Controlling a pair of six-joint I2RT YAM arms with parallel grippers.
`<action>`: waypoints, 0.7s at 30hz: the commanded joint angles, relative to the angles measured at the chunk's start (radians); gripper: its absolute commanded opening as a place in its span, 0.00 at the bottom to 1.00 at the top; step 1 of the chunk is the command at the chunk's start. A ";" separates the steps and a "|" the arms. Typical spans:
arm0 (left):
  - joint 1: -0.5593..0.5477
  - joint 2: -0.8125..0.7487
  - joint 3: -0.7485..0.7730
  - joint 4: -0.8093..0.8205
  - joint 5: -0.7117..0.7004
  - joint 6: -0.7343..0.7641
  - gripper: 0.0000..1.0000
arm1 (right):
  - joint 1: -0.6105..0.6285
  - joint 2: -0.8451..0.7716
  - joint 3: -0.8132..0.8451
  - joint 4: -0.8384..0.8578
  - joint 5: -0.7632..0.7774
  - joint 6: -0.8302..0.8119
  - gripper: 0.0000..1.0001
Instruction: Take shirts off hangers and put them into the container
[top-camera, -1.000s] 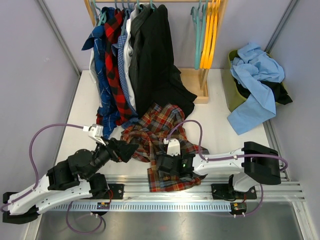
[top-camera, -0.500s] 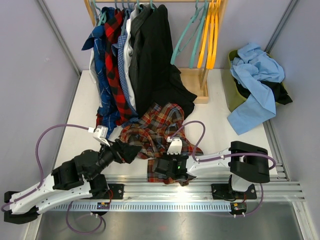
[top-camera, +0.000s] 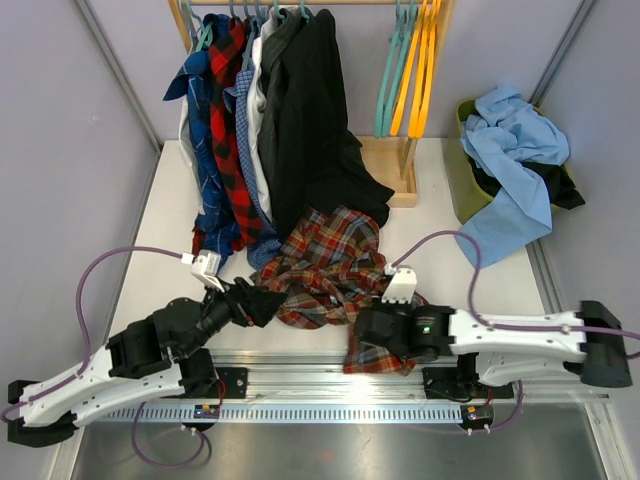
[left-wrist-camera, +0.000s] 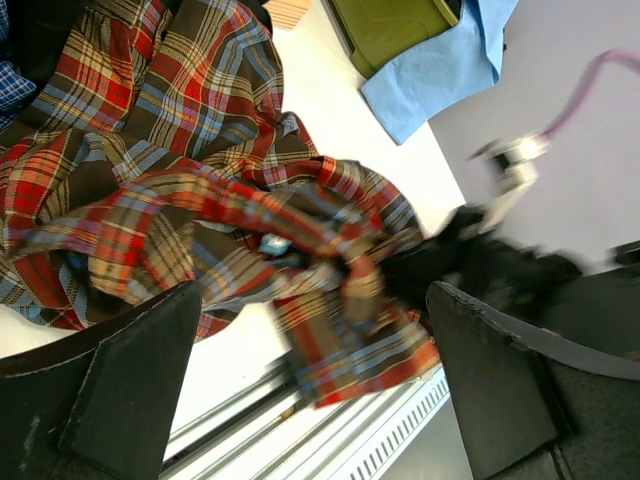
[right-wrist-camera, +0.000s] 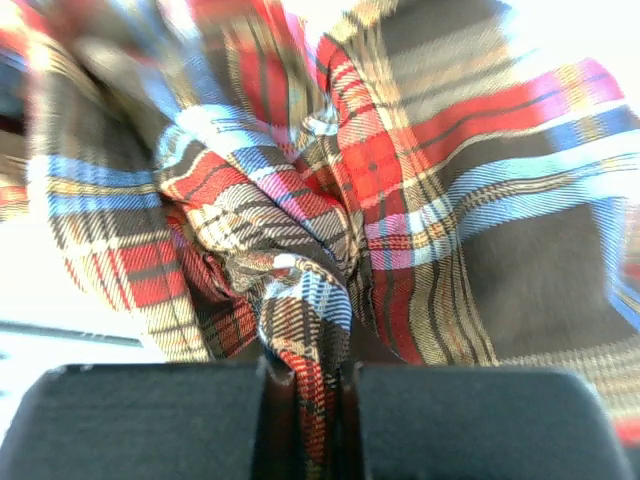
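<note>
The brown-red plaid shirt (top-camera: 325, 262) lies crumpled on the table in front of the rack. My right gripper (top-camera: 378, 342) is shut on a fold of its near hem; in the right wrist view the cloth (right-wrist-camera: 300, 290) is pinched between the closed fingers (right-wrist-camera: 150, 420). My left gripper (top-camera: 262, 303) stands open at the shirt's left edge, with the plaid (left-wrist-camera: 200, 150) beyond its spread fingers (left-wrist-camera: 140, 370). Several shirts (top-camera: 265, 100) hang on teal hangers at the back. The olive container (top-camera: 460, 170) at the right holds a light blue shirt (top-camera: 515, 150).
Empty teal hangers (top-camera: 385, 70) and orange hangers (top-camera: 422, 60) hang on the wooden rack, whose base (top-camera: 385, 170) stands beside the container. A metal rail (top-camera: 330, 375) runs along the near table edge. The right arm's cable (top-camera: 470, 270) loops over the table.
My right gripper has shut on the plaid shirt's hem and moved right, dragging the cloth with it. The empty teal hangers swung left and still hang tilted. My left gripper stayed open and shifted slightly right.
</note>
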 joint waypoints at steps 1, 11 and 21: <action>-0.003 0.017 0.019 0.075 0.020 -0.002 0.99 | 0.009 -0.163 0.125 -0.259 0.124 -0.061 0.00; -0.003 0.073 0.060 0.108 0.035 0.033 0.99 | 0.000 -0.015 0.387 -0.016 0.179 -0.561 0.00; -0.001 -0.002 0.078 0.068 0.026 0.046 0.99 | -0.232 0.284 0.509 0.454 -0.101 -0.894 0.00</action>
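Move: The right hand holds a gathered piece of the plaid shirt. The middle of the shirt pile, which the hand is headed for, lies about 12 cm ahead, 9 cm to its left and 6 cm below. The black shirt's hanging hem is roughly 29 cm ahead and 3 cm left. The container is some 32 cm ahead and 31 cm right. From the empty left hand, the shirt pile's middle is about 12 cm ahead, 11 cm right and 20 cm below. Up first, quickly and almost straight by about 12 cm, then forward and left, the right hand carries its pinch of the plaid shirt in over the pile, some 10 cm farther out. The wrist tips the fingers up from their downward slant and turns counter-clockwise, around 20 degrees in all. The fingers stay shut on the cloth, while the open left hand rises about 2 cm late on. ##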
